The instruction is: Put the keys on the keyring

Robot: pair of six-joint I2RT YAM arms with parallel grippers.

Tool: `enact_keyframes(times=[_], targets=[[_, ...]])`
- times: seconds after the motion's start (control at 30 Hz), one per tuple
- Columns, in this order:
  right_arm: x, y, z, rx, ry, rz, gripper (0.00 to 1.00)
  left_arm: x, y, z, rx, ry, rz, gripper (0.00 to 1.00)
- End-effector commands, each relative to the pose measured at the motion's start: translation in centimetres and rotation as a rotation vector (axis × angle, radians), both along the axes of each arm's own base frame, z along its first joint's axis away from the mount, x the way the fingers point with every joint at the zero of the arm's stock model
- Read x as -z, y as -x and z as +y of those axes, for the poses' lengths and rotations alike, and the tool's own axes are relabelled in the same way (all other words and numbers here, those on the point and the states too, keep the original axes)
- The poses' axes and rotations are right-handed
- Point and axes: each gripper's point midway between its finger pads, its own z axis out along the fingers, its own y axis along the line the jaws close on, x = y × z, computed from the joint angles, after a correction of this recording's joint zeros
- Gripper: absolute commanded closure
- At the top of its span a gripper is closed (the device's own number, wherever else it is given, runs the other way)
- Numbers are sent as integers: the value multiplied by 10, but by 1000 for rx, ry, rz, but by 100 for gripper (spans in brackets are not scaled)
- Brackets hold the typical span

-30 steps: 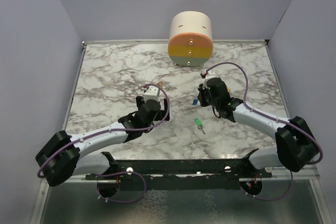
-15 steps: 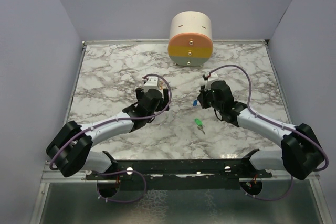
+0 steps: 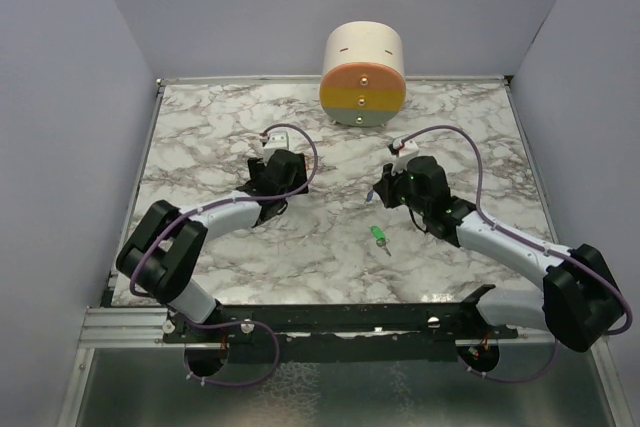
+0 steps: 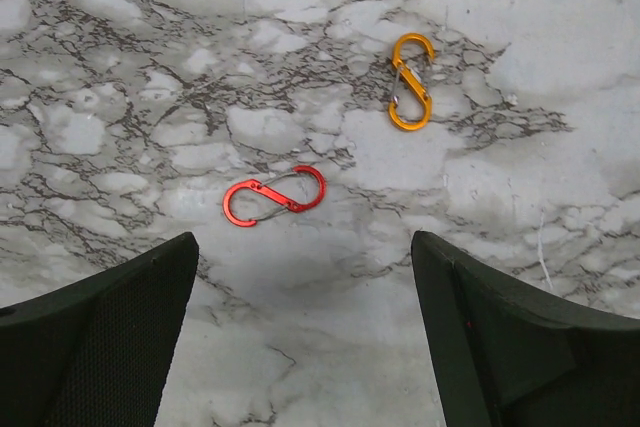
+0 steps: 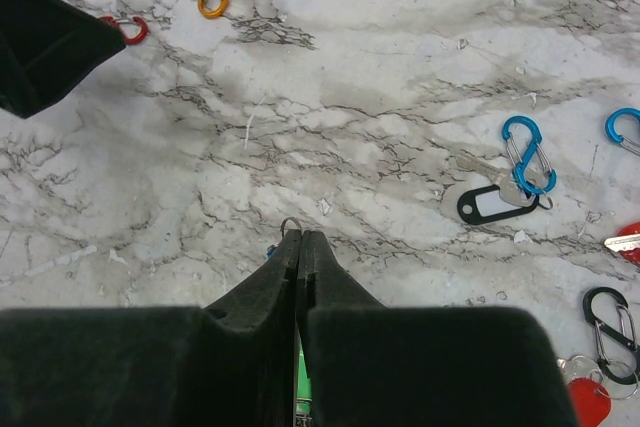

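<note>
My right gripper (image 3: 384, 188) (image 5: 300, 235) is shut on a small wire keyring (image 5: 290, 223); a blue key (image 3: 372, 194) hangs at its tip. A green key (image 3: 378, 235) lies on the marble just in front of it and shows through the finger gap (image 5: 301, 375). In the right wrist view a black-headed key (image 5: 483, 203) lies to the right, with red heads at the right edge (image 5: 630, 242) and in the bottom corner (image 5: 586, 398). My left gripper (image 3: 282, 169) (image 4: 302, 247) hovers open over bare marble, nothing between its fingers.
A red S-clip (image 4: 274, 197) and an orange S-clip (image 4: 411, 95) lie just ahead of the left gripper. A blue S-clip (image 5: 527, 154) and a black one (image 5: 608, 319) lie near the keys. A striped round container (image 3: 363, 75) stands at the back edge.
The left gripper has moved away from me toward the far left, its elbow folding in, and its jaws have narrowed slightly. The right gripper has barely shifted and stays shut.
</note>
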Motion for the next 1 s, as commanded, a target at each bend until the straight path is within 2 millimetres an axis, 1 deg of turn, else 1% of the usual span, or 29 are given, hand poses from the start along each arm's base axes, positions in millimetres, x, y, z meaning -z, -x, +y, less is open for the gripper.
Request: enact_keyframes(times=[0.0, 0.13, 0.2, 0.27, 0.4, 0.57, 0.83, 0.97], targets=[[-17, 2, 7, -41, -44, -58, 99, -4, -26, -1, 9, 47, -15, 11], [-19, 3, 8, -47, -50, -62, 99, 8, -40, -3, 28, 61, 16, 10], [-19, 3, 8, -49, -51, -62, 99, 12, -44, -7, 48, 65, 31, 10], [-19, 3, 8, -49, -50, -63, 99, 23, -47, -9, 60, 54, 49, 10], [-17, 3, 6, -44, -46, -61, 99, 33, -48, -11, 74, 47, 73, 10], [-17, 3, 7, -44, -46, -62, 99, 43, -42, -12, 87, 56, 98, 10], [-16, 3, 7, -46, -45, -60, 99, 54, -20, -17, 117, 127, 137, 12], [-16, 3, 7, -43, -46, -61, 99, 55, -11, -16, 119, 138, 145, 14]])
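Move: The red carabiner I'm going for lies about 4 cm ahead of my left hand and 1 cm to its left, some 5 cm below it. The orange carabiner is on the table too, about 9 cm ahead of this hand and 5 cm to its right. From my right hand, which still holds the blue key, the red carabiner is roughly 11 cm ahead, 22 cm to the left and 9 cm lower. I reach about 4 cm forward over the red carabiner with my left hand, then finish sinking some 4 cm around it, tipping slightly nose-down. Low over the table I ease a centimetre to the right, turning about 5 degrees clockwise. My fingers stay wide open, and the left one comes up against the carabiner's left end. ##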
